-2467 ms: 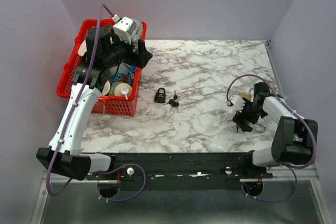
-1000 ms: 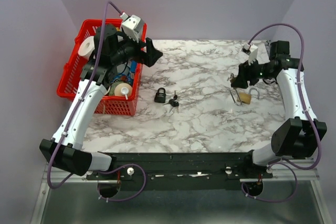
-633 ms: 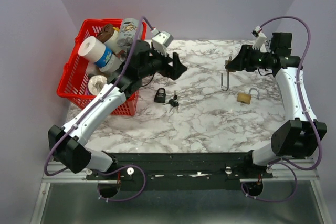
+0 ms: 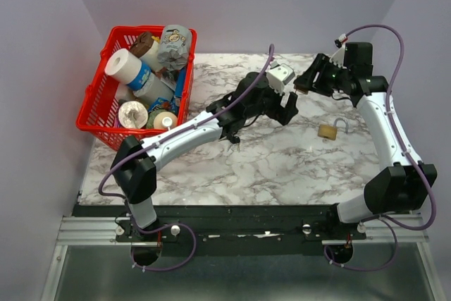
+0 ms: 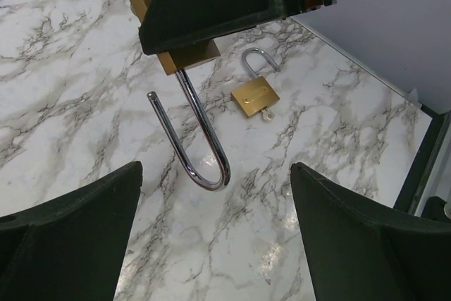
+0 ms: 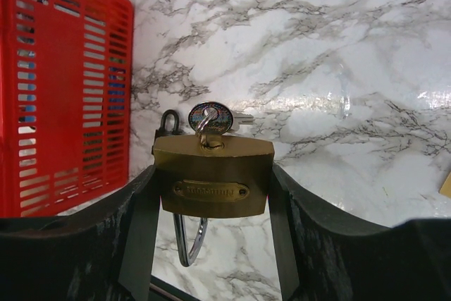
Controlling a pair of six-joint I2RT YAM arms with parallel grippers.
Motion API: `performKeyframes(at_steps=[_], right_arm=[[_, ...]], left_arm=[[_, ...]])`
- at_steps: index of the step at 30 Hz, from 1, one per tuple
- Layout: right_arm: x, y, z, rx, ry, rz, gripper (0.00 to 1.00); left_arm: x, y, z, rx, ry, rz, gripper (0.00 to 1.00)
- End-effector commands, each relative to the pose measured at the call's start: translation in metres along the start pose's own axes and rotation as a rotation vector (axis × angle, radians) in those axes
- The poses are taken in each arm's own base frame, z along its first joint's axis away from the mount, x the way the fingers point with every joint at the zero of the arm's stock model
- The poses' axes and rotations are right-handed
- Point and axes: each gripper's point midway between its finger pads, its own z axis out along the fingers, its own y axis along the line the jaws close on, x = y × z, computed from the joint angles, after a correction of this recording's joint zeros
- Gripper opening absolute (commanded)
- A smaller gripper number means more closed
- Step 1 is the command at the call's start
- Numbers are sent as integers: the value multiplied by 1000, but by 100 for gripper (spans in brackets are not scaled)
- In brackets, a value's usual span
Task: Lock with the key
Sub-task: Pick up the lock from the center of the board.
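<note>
My right gripper (image 4: 304, 84) is shut on a brass padlock (image 6: 213, 187) and holds it above the table, its long open shackle (image 6: 188, 243) hanging down. A key (image 6: 210, 117) sits in its keyhole. In the left wrist view the same padlock (image 5: 189, 56) and shackle (image 5: 202, 142) hang just ahead of my left gripper (image 5: 215, 244), which is open and empty. In the top view my left gripper (image 4: 285, 108) is just below and left of the right one.
A small brass padlock (image 4: 326, 131) lies on the marble table (image 4: 282, 160) at the right and shows in the left wrist view (image 5: 255, 95). A black padlock (image 6: 168, 123) lies mid-table, with keys (image 4: 235, 140) beside it. A red basket (image 4: 95, 121) of groceries stands at the back left.
My right gripper lifted the long-shackle padlock off the table and carried it back and left. My left arm swung from the basket across the table to just beside it.
</note>
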Motion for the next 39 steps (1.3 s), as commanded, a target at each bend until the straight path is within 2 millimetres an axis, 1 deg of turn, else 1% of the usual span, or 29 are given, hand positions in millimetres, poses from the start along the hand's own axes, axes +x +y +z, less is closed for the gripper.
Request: performKeyframes(at_steps=[1, 2, 4, 5, 7, 9, 10, 11, 12, 14, 15, 16, 22, 25, 26, 27, 29, 30, 32, 33, 35, 36, 37, 38, 39], right_arm=[[-16, 17, -15, -26, -96, 24, 1], [-14, 17, -15, -27, -91, 29, 1], [-12, 17, -17, -28, -90, 30, 1], [-10, 17, -17, -27, -86, 29, 1], [-7, 20, -19, -29, -87, 28, 1], [-6, 21, -20, -30, -88, 33, 1], [-5, 21, -20, -30, -87, 33, 1], [-4, 23, -21, -31, -87, 30, 1], [-4, 22, -21, -22, -92, 30, 1], [-4, 22, -23, -17, -101, 31, 1], [-5, 22, -23, -12, -105, 33, 1], [-7, 22, -24, -8, -112, 36, 1], [-5, 17, -22, 14, -117, 41, 1], [-2, 18, -22, 10, -108, 51, 1], [-1, 17, -21, 10, -103, 57, 1], [1, 19, -21, 2, -98, 56, 1], [3, 17, -19, 8, -95, 57, 1], [4, 18, -19, 5, -94, 59, 1], [7, 15, -17, 10, -82, 68, 1], [9, 16, -17, 2, -74, 70, 1], [11, 17, -16, -7, -65, 72, 1], [12, 18, -14, -14, -56, 75, 1], [12, 19, -14, -21, -55, 72, 1], [11, 21, -14, -29, -54, 68, 5], [12, 25, -15, -48, -48, 56, 23]], left_arm=[[-9, 6, 17, -80, -27, 45, 91], [-8, 8, 22, -95, -20, 42, 90], [-2, 13, 25, -135, 4, 44, 87], [-3, 15, 28, -148, 5, 41, 86], [-1, 16, 31, -160, 19, 51, 82], [-1, 12, 35, -178, 25, 66, 79], [4, 13, 36, -188, 47, 74, 78], [5, 13, 37, -210, 49, 80, 77], [7, 13, 36, -223, 56, 83, 74], [15, 17, 37, -254, 79, 100, 70], [19, 18, 37, -279, 88, 110, 65], [23, 21, 36, -298, 107, 118, 64], [37, 28, 34, -356, 149, 144, 65], [39, 32, 37, -371, 155, 156, 63], [38, 32, 37, -372, 155, 158, 60], [38, 32, 38, -371, 155, 161, 52], [35, 32, 39, -375, 146, 161, 43], [33, 31, 39, -373, 143, 160, 35], [28, 30, 38, -371, 132, 155, 27], [28, 28, 38, -368, 132, 155, 18], [24, 26, 35, -363, 122, 145, 8], [24, 24, 35, -350, 121, 142, 0], [22, 21, 34, -336, 117, 138, 0], [20, 19, 32, -318, 114, 135, 0], [18, 14, 30, -292, 112, 134, 0]])
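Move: About 4 cm ahead of the left hand, 2 cm to its right and some 6 cm below sits the open shackle of the gold lock, whose body the right hand already holds. The body is about 7 cm ahead, 4 cm right and 2 cm down; the second gold lock lies on the table some 12 cm right, roughly level fore-and-aft and 16 cm below. From the right hand, the shackle is about 3 cm back, 2 cm left and 4 cm down. Sinking about 6 cm and easing some 3 cm forward, the left hand brings its open fingers down around the hanging shackle of the gold lock, tipping them more steeply downward by about 20 degrees and swinging counter-clockwise. They then close and pinch the shackle below the body. The right hand keeps its grip on the body, drawing back a centimetre or two. ##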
